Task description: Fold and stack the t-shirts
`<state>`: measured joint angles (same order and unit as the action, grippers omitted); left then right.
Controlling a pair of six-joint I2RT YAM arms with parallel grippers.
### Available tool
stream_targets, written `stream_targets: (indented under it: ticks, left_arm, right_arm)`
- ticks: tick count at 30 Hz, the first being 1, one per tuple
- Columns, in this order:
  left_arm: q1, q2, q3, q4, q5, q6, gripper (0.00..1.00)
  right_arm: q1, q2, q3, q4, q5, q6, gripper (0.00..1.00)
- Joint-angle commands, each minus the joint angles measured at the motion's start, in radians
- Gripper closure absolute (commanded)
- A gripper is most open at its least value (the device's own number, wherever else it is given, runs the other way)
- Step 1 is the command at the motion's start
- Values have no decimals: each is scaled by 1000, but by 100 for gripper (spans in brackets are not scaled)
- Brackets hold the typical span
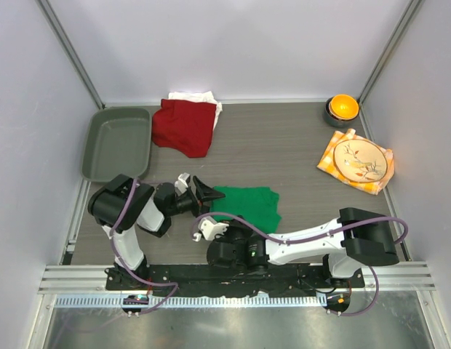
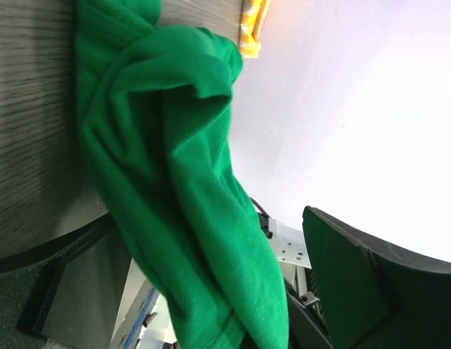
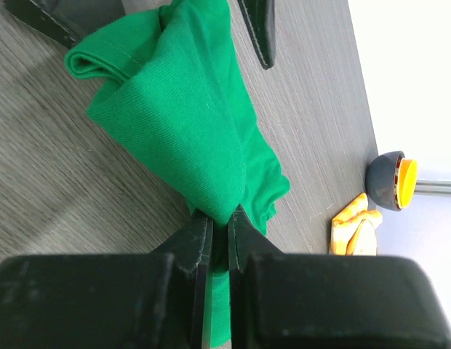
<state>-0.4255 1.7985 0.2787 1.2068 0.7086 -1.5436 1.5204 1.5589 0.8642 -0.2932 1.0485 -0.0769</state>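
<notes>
A bright green t-shirt (image 1: 249,207) lies bunched on the table in front of the arms. My right gripper (image 3: 220,218) is shut on a raised fold of it near its front edge, and from above this gripper (image 1: 214,222) is at the shirt's left front corner. My left gripper (image 1: 203,191) stands open at the shirt's left side. Green cloth (image 2: 182,182) hangs between its spread fingers (image 2: 349,283). A dark red t-shirt (image 1: 184,126) lies at the back, on top of a white one (image 1: 200,97).
A grey tray (image 1: 118,142) sits at the back left. A plate (image 1: 361,161) rests on an orange checked napkin (image 1: 332,156) at the right, with a dark bowl (image 1: 341,109) holding something orange behind it. White walls enclose the table.
</notes>
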Motion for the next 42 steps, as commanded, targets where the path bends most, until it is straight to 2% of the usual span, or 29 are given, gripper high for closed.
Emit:
stream_targets:
  ticks: [1,4,11,13,14,16,17,21,22,24,26,27,28,29,31,32,37,38,39,40,41,42]
  left_arm:
    - [-22,94,1,239,5,-142,0]
    - [-38,130,2,290,0,-167,0]
    - [-59,144,1,300,3,-164,0]
    - [-59,147,5,292,6,-148,5]
    - [-59,148,5,281,6,-147,18]
    - [-59,163,14,263,8,-142,34]
    - [-59,189,20,261,9,-144,51]
    - [-59,237,37,287,17,-145,75]
    - [-59,243,40,287,19,-144,90]
    - [-59,254,50,289,20,-147,100]
    - [-59,256,60,289,31,-150,100]
    - [-59,251,77,286,35,-151,100]
    - [-59,245,89,272,45,-147,100]
    - [-59,237,115,220,52,-126,100]
    - [-59,196,145,134,60,-77,100]
    - [-59,177,161,20,63,-46,100]
    - [-56,67,324,-327,75,187,100]
    - [-55,50,396,-509,69,247,100]
    - [-53,35,433,-591,48,296,100]
    - [-45,10,473,-672,37,397,100]
    - [-41,4,555,-828,23,437,100]
    - [-36,1,597,-893,2,473,100]
  right_arm:
    - [20,3,48,2,36,12,99]
    - [30,13,52,-3,36,23,99]
    - [52,47,59,-1,36,37,99]
    - [57,58,67,0,38,35,99]
    - [60,62,71,-1,41,35,99]
    - [70,64,78,-1,41,31,99]
    - [76,67,84,-1,48,29,99]
    - [92,64,85,-3,48,31,99]
    - [93,63,82,-4,48,35,99]
    - [95,59,79,-4,41,43,99]
    - [104,61,84,-26,48,75,98]
    - [107,69,90,-44,67,110,83]
    - [107,73,94,-84,94,146,62]
    - [106,76,98,-104,114,193,2]
    - [106,72,99,-170,160,258,1]
    - [106,64,98,-187,169,285,1]
    - [107,-83,70,-343,300,616,1]
    - [106,-111,67,-369,312,665,1]
    - [107,-134,64,-436,321,789,1]
    - [107,-178,59,-473,334,849,1]
    - [106,-200,53,-504,335,903,1]
    - [107,-218,45,-532,334,946,1]
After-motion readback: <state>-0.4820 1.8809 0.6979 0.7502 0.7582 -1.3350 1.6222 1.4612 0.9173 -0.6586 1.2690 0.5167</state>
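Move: Between the left hand's open fingers runs the bunched left edge of the green t-shirt, about 2 cm right of that hand and 2 cm lower; the body of the shirt centres some 9 cm to the right and 1 cm nearer. The red t-shirt is about 24 cm ahead and 9 cm left, the grey tray about 18 cm ahead and 29 cm left. From the right hand, which already grips the cloth, that edge is roughly 5 cm ahead and 5 cm left. Dipping about 2.5 cm after a slight reach to the right, the left hand shuts its fingers on the t-shirt's bunched edge while the right, still pinching, draws back about 2.5 cm and left. The right then opens, comes free, and rises some 4 cm while easing right and tilting; the left keeps its pinch and carries the edge about 5 cm forward, some 3 cm right and slightly up. ##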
